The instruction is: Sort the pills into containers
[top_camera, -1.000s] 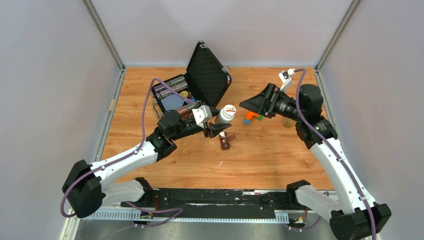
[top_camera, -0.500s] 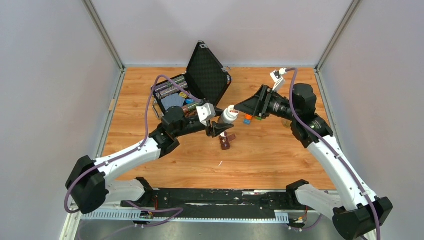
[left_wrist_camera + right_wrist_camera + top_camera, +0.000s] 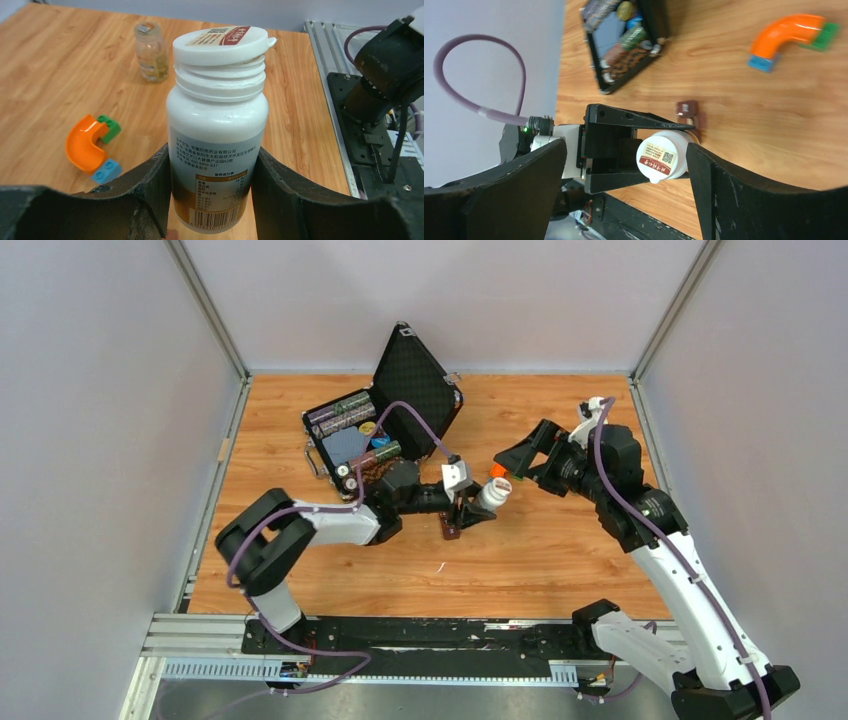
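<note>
My left gripper [image 3: 212,155] is shut on a white pill bottle [image 3: 216,140], its fingers pressing the labelled body from both sides. The bottle's white cap [image 3: 220,42] sits slightly askew on the threads. In the top view the left gripper [image 3: 473,508] holds the bottle [image 3: 490,494] tilted toward the right arm, just above the containers [image 3: 451,531], a small brown strip on the table. My right gripper [image 3: 626,150] is open facing the cap [image 3: 661,158], which lies between its fingers, nearer the right one. The strip of containers [image 3: 687,110] lies just beyond. No loose pills show.
An open black case [image 3: 418,388] with several items in its tray [image 3: 350,435] stands at the back left. An orange curved brick with green and blue bricks [image 3: 89,145] lies near the bottle. A small glass jar [image 3: 150,52] with yellowish contents stands farther off.
The left gripper carried the bottle to the right, over the brown strip. The right gripper has moved down and a little to the right, still open and facing the cap.
</note>
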You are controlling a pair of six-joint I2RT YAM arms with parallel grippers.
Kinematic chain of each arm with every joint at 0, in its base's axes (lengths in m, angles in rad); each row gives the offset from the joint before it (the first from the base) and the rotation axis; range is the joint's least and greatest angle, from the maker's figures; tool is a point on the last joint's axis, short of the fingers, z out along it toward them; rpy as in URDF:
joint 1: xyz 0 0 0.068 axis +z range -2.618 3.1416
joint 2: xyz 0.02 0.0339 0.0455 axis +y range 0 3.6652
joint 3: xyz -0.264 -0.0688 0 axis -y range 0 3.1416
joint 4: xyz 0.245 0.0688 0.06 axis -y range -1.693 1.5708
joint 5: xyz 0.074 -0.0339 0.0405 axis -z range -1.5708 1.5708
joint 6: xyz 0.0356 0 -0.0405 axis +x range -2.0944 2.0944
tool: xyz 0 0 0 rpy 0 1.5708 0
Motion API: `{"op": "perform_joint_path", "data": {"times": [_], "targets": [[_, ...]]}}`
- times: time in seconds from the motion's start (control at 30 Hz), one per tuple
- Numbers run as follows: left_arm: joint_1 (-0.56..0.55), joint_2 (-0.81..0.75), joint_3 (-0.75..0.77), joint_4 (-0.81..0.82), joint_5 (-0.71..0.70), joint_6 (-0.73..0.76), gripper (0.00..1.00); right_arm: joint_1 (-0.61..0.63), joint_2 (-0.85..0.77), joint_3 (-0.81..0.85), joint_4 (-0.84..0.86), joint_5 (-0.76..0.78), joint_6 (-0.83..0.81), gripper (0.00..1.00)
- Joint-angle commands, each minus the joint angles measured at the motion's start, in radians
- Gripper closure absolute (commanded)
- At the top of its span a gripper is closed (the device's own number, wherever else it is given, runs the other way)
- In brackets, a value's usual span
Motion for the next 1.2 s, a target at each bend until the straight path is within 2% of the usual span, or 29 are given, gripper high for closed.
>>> {"op": "perform_joint_path", "data": {"times": [0.0, 0.1, 0.2, 0.5, 0.83, 1.07, 1.17], "targets": [[-0.044, 0.141, 0.076, 0.285, 0.008, -0.058, 0.98, 0.002, 0.006, 0.077, -0.228, 0.286, 0.035, 0.09], [-0.069, 0.275, 0.103, 0.464, -0.025, -0.132, 0.96, -0.004, 0.017, 0.082, -0.311, 0.367, 0.079, 0.11], [-0.097, 0.378, 0.131, 0.544, -0.058, -0.149, 0.95, -0.014, 0.036, 0.057, -0.333, 0.340, 0.079, 0.11], [-0.123, 0.440, 0.139, 0.557, -0.121, -0.124, 0.93, -0.015, 0.124, -0.031, -0.314, 0.213, -0.022, 0.12], [-0.122, 0.454, 0.160, 0.560, -0.133, -0.151, 0.79, -0.015, 0.177, -0.099, -0.232, 0.082, -0.106, 0.21], [-0.122, 0.446, 0.162, 0.541, -0.109, -0.152, 0.70, -0.015, 0.190, -0.153, -0.127, 0.134, -0.144, 0.36], [-0.122, 0.444, 0.158, 0.540, -0.108, -0.157, 0.67, -0.015, 0.190, -0.170, -0.090, 0.149, -0.156, 0.47]]}}
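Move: The left hand already holds the white pill bottle between its pads. From the empty right hand, the bottle lies about 10 cm below, some 4 cm to the left and 2 cm back. The brown pill box is on the table roughly 11 cm left of the right hand, 1 cm ahead and 27 cm below; the orange elbow lies about 11 cm ahead, 3 cm to the right and equally low. The left hand keeps its grip and carries the bottle about 7 cm right and 5 cm down, dipping quickly and then easing back up a couple of centimetres before nearly stopping under the right gripper. The right hand swings about 5 cm to its right, then sinks some 15 cm in all while drifting back a little and left again, tips its fingers down about 25 degrees, and over the last part closes from wide open to roughly the bottle's width, with its fingers either side of the bottle's upper part. ##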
